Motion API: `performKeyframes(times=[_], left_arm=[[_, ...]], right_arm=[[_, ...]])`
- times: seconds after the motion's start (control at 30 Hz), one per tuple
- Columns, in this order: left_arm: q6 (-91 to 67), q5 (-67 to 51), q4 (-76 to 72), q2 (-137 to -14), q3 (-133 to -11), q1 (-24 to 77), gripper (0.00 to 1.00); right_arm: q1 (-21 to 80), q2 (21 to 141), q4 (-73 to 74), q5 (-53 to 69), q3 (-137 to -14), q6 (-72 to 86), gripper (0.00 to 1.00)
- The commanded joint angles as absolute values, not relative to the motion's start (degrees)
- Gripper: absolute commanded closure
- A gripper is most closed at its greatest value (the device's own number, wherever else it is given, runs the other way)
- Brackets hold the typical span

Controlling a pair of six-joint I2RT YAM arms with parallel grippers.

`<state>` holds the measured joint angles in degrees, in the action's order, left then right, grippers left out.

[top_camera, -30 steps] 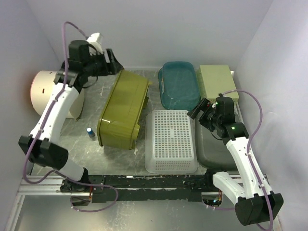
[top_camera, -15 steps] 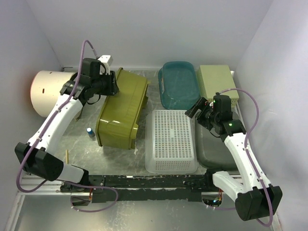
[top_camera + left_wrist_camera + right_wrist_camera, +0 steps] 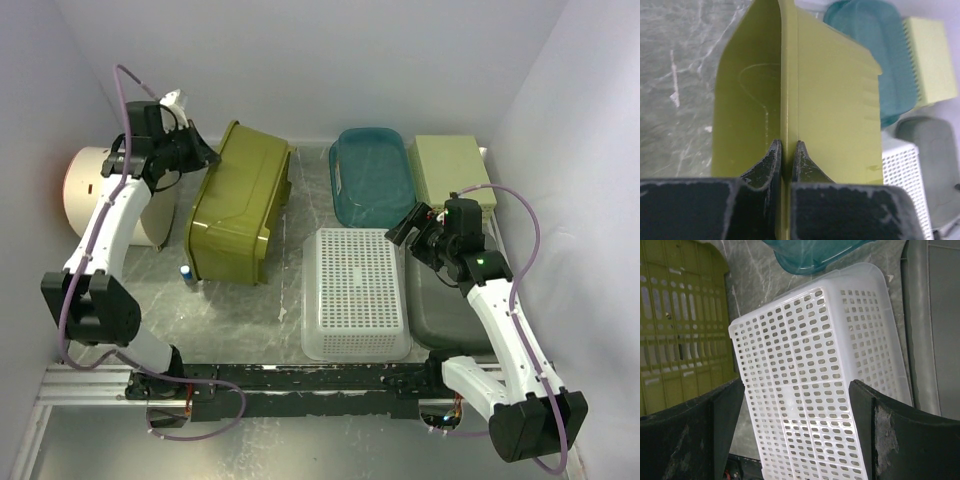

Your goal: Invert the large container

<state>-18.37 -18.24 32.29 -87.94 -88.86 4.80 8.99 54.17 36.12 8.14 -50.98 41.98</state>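
The large olive-green container (image 3: 236, 208) stands tipped on its side at the left of the table, its far rim raised. My left gripper (image 3: 205, 152) is shut on that rim at the far left corner. In the left wrist view the two fingers (image 3: 774, 157) pinch the thin green rim edge (image 3: 788, 90), and my gripper (image 3: 787, 150) holds it from above. My right gripper (image 3: 408, 228) is open and empty, hovering over the far right corner of the white perforated basket (image 3: 357, 290). In the right wrist view my gripper (image 3: 797, 405) has wide-spread jaws above the basket (image 3: 820, 365).
A teal tub (image 3: 372, 178) and a pale green box (image 3: 450, 168) sit at the back right. A grey tub (image 3: 450, 305) lies under the right arm. A white cylinder (image 3: 100, 190) stands at the far left. A small blue-capped bottle (image 3: 186, 272) stands beside the green container.
My left gripper closed on the green container's rim and pulled it left and up, so the container shifted left and tipped steeper. The right arm barely moved.
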Motion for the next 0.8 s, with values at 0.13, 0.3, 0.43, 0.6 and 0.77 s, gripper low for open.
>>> performKeyframes(times=[0.13, 0.3, 0.43, 0.6, 0.77], left_arm=[[-44.36, -40.24, 4.55, -97.18, -88.14, -1.15, 0.93], [-55.12, -41.52, -3.91, -102.23, -86.32, -3.95, 0.93], [-51.14, -39.69, 0.68, -102.68, -87.29, -7.04, 0.93], [-40.85, -33.62, 12.74, -103.09, -91.65, -10.89, 0.93], [-29.91, -24.72, 24.63, -104.1, -97.18, -13.12, 0.93]], right_arm=[[9.4, 53.98, 37.09, 6.86, -52.39, 41.39, 0.14], [9.38, 54.3, 37.48, 7.53, -53.33, 41.41, 0.14], [9.38, 53.63, 38.35, 6.12, -53.68, 41.04, 0.13], [9.4, 54.7, 36.98, 7.82, -52.79, 41.62, 0.13], [9.36, 56.3, 34.69, 8.62, -52.51, 41.94, 0.14]])
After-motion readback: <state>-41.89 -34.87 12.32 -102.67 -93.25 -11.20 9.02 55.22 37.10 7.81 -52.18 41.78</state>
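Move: The left hand already pinches the upper rim of the large container, which lies on its side, mouth to the left, its middle some 6 cm right, 2 cm back and 13 cm below. The patch of table it is taken to lies about 9 cm straight ahead, 27 cm down. The drum sits roughly 22 cm left and 3 cm ahead; the blue bottle about 12 cm back and 6 cm left. From the right hand, the container is some 36 cm left, 14 cm ahead. Forward first, about 8 cm at nearly constant height, the left hand takes the large container farther out by its upper rim, rolling some 35 degrees so that the hand's left side drops. Then it swings left about 8 cm, closing on the drum, easing part of the roll back and turning slightly counter-clockwise; the shut fingers keep their pinch. ##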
